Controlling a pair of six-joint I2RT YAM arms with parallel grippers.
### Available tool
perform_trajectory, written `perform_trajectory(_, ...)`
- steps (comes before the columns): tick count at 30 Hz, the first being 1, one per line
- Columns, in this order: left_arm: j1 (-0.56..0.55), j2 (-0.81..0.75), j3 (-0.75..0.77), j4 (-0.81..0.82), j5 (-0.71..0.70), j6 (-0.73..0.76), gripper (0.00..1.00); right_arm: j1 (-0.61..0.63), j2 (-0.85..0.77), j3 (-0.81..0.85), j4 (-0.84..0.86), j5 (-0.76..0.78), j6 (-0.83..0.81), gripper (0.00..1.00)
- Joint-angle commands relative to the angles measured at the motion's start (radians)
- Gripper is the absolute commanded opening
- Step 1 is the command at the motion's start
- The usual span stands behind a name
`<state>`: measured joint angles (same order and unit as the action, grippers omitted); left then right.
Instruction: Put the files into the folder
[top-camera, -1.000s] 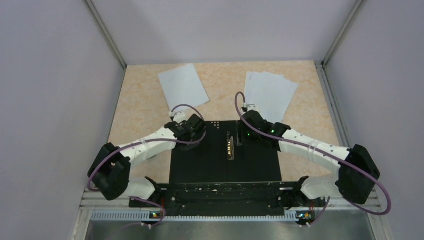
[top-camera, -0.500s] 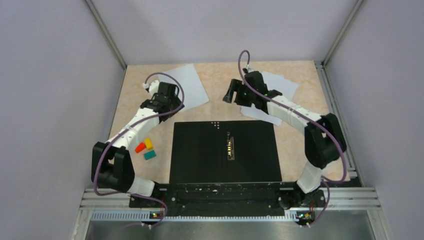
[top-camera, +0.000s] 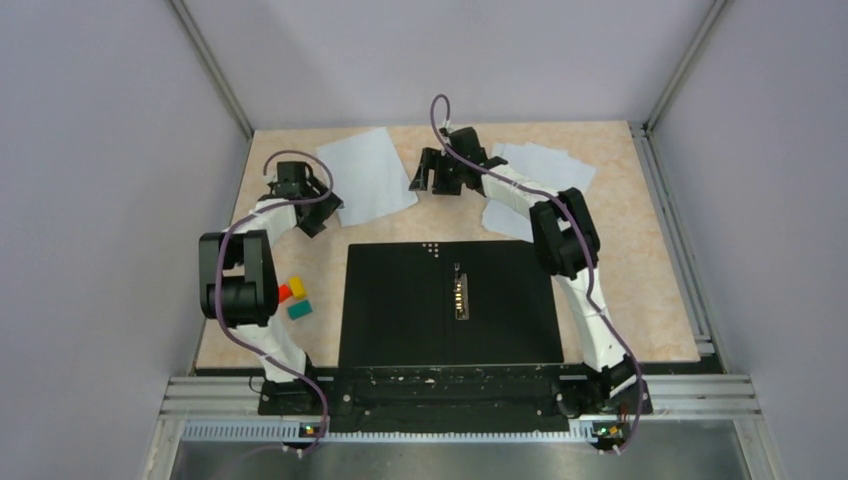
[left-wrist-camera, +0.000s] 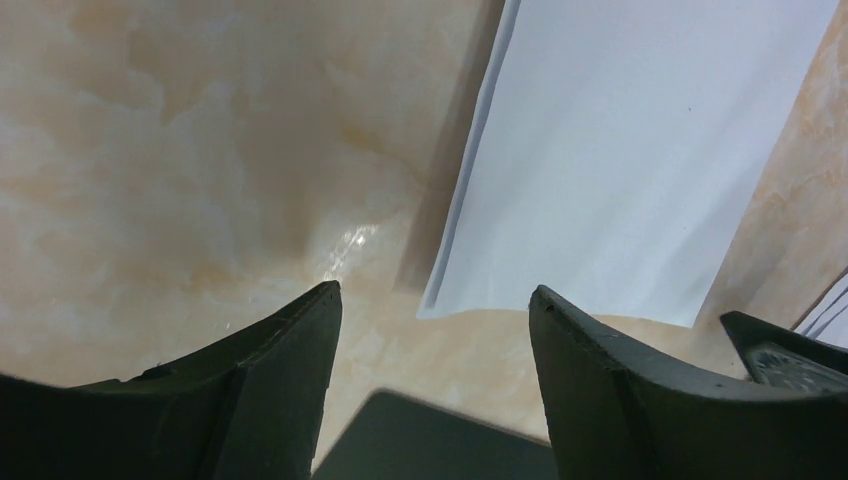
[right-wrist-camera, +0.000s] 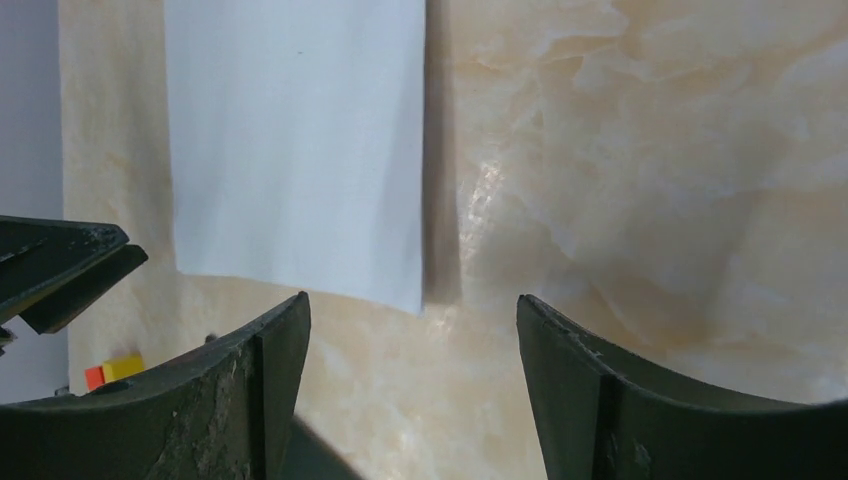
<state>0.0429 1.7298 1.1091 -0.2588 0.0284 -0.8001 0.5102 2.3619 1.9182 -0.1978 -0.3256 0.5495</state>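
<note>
The folder (top-camera: 400, 310) lies open in the middle of the table, black inner faces up, with a metal clip (top-camera: 460, 295) on its spine. One white file sheet (top-camera: 365, 175) lies flat behind its left half, also seen as the sheet (left-wrist-camera: 620, 150) and the sheet (right-wrist-camera: 300, 140). More files (top-camera: 545, 175) lie fanned at the back right. My left gripper (top-camera: 322, 208) hovers open at the single sheet's near-left corner, empty (left-wrist-camera: 435, 290). My right gripper (top-camera: 418, 178) hovers open beside that sheet's right edge, empty (right-wrist-camera: 412, 297).
Small orange (top-camera: 284, 293), yellow (top-camera: 297, 287) and teal (top-camera: 300, 311) blocks sit left of the folder. Grey walls close in the table at left, right and back. The left gripper's fingers (right-wrist-camera: 60, 265) show at the left edge of the right wrist view.
Both arms have left the folder and swung low to the back of the table, toward the single sheet from either side. Both grippers have opened wider.
</note>
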Motion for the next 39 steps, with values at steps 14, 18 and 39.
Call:
perform_trajectory(14,0.042,0.254,0.191,0.072,0.196,-0.002,0.64,-0.009,0.259,0.319,-0.071,-0.127,0.047,0.75)
perform_trajectory(18,0.043,0.278,0.208,0.061,0.194,-0.012,0.6,-0.007,0.289,0.358,-0.071,-0.148,0.071,0.75)
perform_trajectory(39,0.042,0.253,0.334,0.021,0.314,-0.101,0.0,-0.016,0.25,0.459,-0.187,-0.16,0.053,0.76)
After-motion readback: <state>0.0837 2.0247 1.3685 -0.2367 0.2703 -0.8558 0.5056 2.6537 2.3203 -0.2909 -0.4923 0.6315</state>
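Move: The left file lies with its middle about 16 cm ahead of the left hand, 8 cm to its right and 3 cm below. From that hand, the open black folder is some 22 cm back and 30 cm right, and the coloured blocks about 21 cm back and 5 cm left. From the right hand the left file's middle is roughly 9 cm ahead and 17 cm left; the right-hand files lie some 2 cm ahead and 29 cm right, the folder 29 cm back and 5 cm right. The left fingers shut fully on the left file's left edge and pinch it a few centimetres out from its near corner, after the hand has dropped some 3 cm and slid about 6 cm forward, rolling about 10 degrees. The right hand sinks about 2 cm and eases some 4 cm left and a little forward to the opposite edge, its fingers staying wide open astride it. ##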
